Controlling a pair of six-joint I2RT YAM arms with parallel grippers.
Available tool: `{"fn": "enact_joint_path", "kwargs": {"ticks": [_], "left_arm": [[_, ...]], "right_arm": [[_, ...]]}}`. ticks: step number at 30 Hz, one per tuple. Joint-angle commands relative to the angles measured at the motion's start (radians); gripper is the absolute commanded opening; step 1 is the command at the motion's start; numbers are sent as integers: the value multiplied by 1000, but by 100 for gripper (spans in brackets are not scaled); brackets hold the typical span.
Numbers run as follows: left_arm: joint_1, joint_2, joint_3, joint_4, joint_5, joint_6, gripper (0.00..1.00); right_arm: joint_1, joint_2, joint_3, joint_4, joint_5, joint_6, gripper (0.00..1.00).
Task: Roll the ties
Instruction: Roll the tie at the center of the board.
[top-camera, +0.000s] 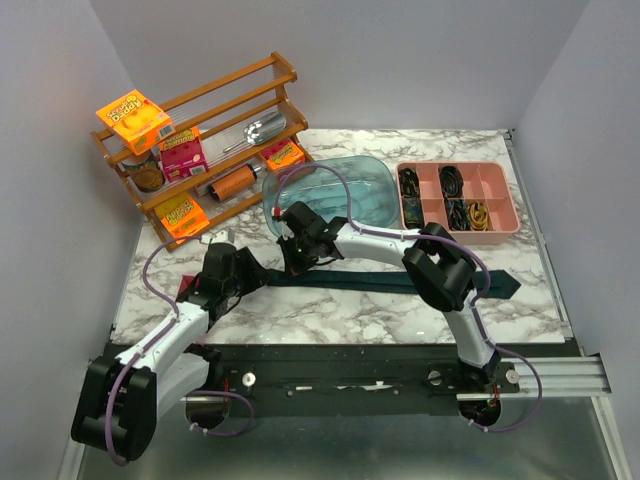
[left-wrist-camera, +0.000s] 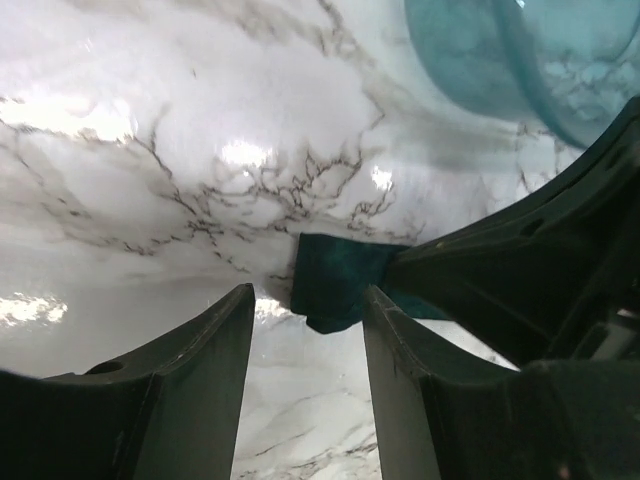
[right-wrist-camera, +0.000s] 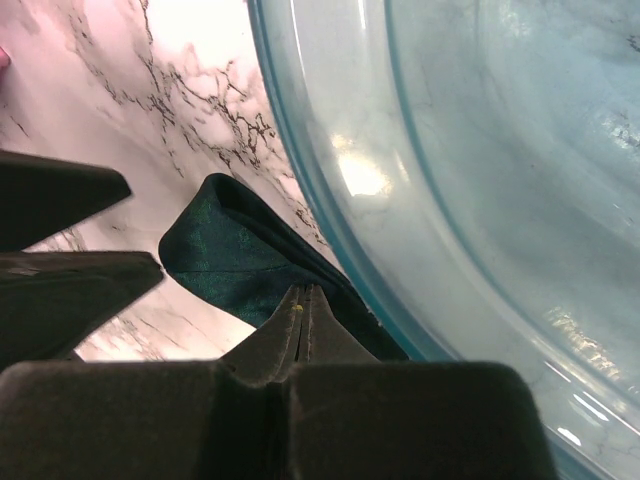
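The dark teal tie (top-camera: 370, 283) lies stretched left to right across the marble table, its broad pointed end (top-camera: 505, 287) at the right. Its left end is folded over (right-wrist-camera: 230, 250) beside the blue tub. My right gripper (top-camera: 292, 262) is shut, and its tips (right-wrist-camera: 303, 290) rest on the tie just behind that fold. My left gripper (left-wrist-camera: 308, 295) is open, with bare table between its fingers. The folded tie end (left-wrist-camera: 335, 285) lies just beyond its fingertips. In the top view the left gripper (top-camera: 250, 272) sits close to the left of the right one.
A translucent blue tub (top-camera: 335, 190) stands right behind the tie's left end. A wooden rack (top-camera: 200, 150) holding boxes and cans is at the back left. A pink divided tray (top-camera: 458, 195) with small items is at the back right.
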Motion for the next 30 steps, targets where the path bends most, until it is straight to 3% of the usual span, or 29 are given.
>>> {"fn": "enact_joint_path", "kwargs": {"ticks": [1,7,13,22,26,30], "left_arm": [[24,19,-72,167,139,-50,57],[36,70,-132,283,169,-84,55],[39,110,-161,360,173,-102,47],[41,93,-161,383,150,-98,21],[41,95,-156,386,159,-82,5],[41,110,-149,388,170,-72,0]], "right_arm": [[4,15,-18,3,5,-12,0],[4,14,-25,3,1,-7,0],[3,17,-25,3,-4,-7,0],[3,21,-21,3,-33,-10,0],[3,10,-22,12,-53,-30,0],[4,0,-31,20,-52,-32,0]]}}
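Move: The tie's folded left end lies about 2 cm to the right of the open left fingers and some 2 cm below, level with them fore and aft. From the left hand, the shut right fingertips rest on the tie about 6 cm right and 1 cm ahead; the clear tub's middle is some 18 cm ahead and 14 cm right. From the right hand, the tie's end is about 4 cm left and 1 cm back. Left fingers ease about 2 cm down and right and pinch the tie's end; right hand stays on the tie. ##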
